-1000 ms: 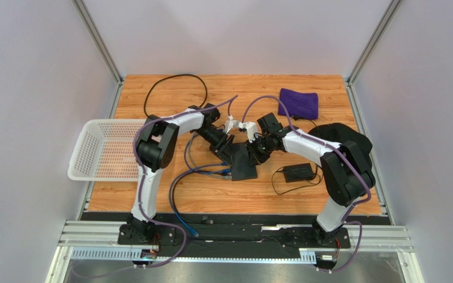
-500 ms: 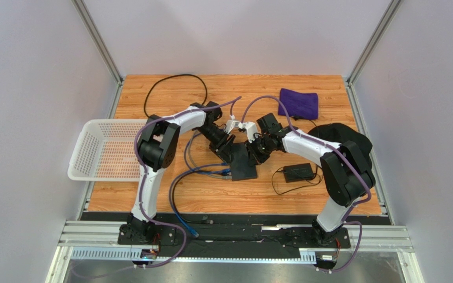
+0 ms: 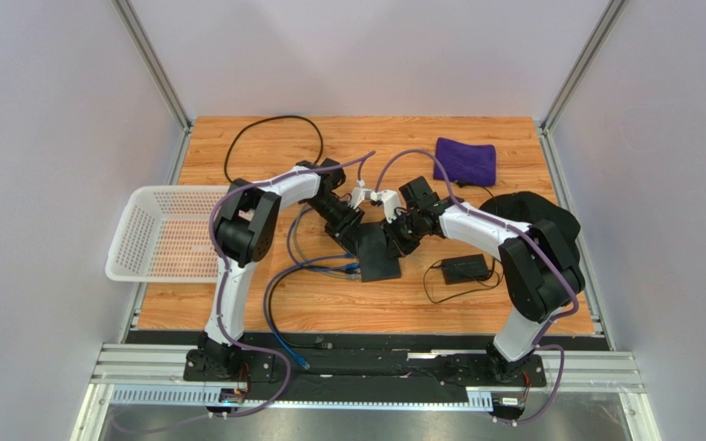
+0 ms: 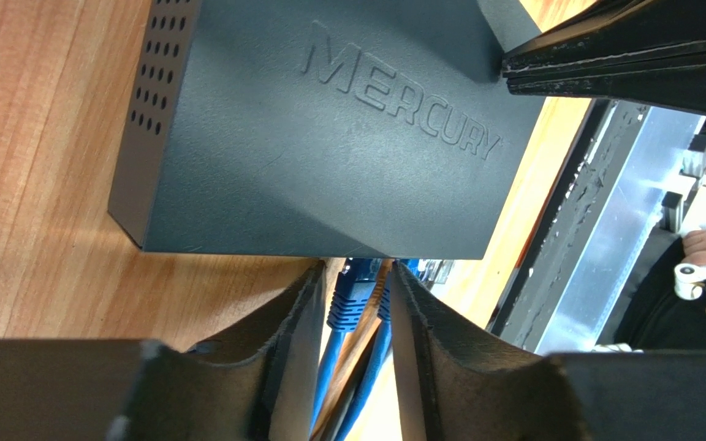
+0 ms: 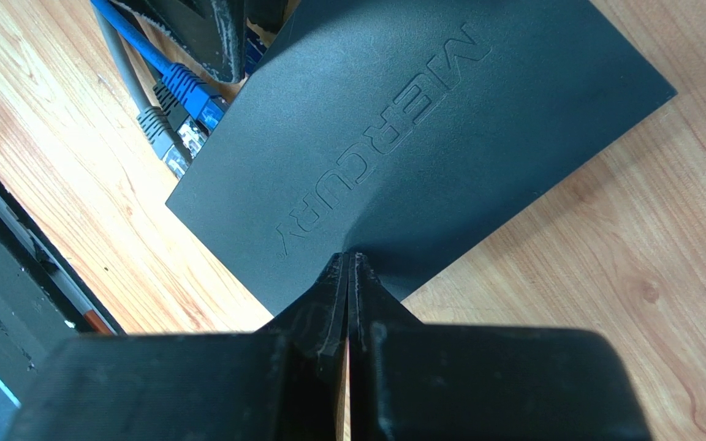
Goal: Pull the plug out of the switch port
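Observation:
The switch point(image 3: 380, 259) is a flat matte-black box marked MERCURY lying at the table's middle; it also shows in the left wrist view point(image 4: 329, 138) and the right wrist view point(image 5: 421, 138). Blue plugs point(image 4: 352, 299) sit in its socket edge, also in the right wrist view point(image 5: 196, 96), and their blue cables point(image 3: 329, 268) run off to the left. My left gripper point(image 4: 357, 271) is open, a finger on each side of the blue plugs at that edge; I cannot tell whether it touches them. My right gripper point(image 5: 349, 259) is shut and empty, its tips resting on the switch's top near one edge.
A grey plug point(image 5: 159, 124) sits beside the blue ones. A white basket point(image 3: 159, 234) hangs over the left edge. A small black power brick point(image 3: 463, 268) with a thin cord lies right of the switch. A purple cloth point(image 3: 465, 161) and a black cable loop point(image 3: 274, 138) lie at the back.

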Action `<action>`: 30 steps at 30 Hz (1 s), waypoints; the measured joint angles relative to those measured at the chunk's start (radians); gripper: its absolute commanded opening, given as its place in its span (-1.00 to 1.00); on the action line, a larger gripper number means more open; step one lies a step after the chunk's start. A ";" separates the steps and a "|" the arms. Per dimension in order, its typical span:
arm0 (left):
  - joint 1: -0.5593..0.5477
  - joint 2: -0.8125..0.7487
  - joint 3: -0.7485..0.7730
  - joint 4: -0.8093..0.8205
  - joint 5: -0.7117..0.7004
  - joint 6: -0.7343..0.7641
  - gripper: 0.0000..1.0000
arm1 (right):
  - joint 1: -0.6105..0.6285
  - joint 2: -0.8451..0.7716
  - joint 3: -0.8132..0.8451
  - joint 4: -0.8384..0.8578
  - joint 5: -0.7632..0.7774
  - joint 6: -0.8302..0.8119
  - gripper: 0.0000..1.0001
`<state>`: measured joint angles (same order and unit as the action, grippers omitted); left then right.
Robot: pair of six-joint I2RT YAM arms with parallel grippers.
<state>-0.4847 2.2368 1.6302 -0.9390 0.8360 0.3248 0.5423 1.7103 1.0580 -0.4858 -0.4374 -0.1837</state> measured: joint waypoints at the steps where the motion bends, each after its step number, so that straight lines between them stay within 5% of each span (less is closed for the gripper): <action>1: 0.000 0.000 -0.003 0.002 0.000 -0.002 -0.70 | 0.000 0.000 -0.001 0.001 0.000 0.000 -1.00; 4: 0.002 -0.002 -0.025 0.025 0.010 -0.029 -1.00 | 0.000 -0.002 -0.004 0.006 0.000 0.000 -1.00; 30: -0.011 0.000 0.003 0.014 -0.005 -0.090 -1.00 | 0.001 -0.009 -0.012 0.019 0.010 0.000 -1.00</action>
<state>-0.4957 2.2368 1.6333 -0.9253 0.8314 0.2344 0.5430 1.7016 1.0458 -0.4664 -0.4274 -0.1837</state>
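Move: The blue plug at the switch port sits almost between the left hand's open fingers, about 1 cm right and 1 cm below. A second blue plug is some 2 cm behind it, level with it left to right. The switch's middle lies roughly 5 cm to the left hand's right and 1 cm ahead. From the right hand, the first plug is about 7 cm left, 2 cm ahead and 2 cm below. Left fingers shut completely at the plug, hand drifting right about half a centimetre; right fingertips stay on the switch. ##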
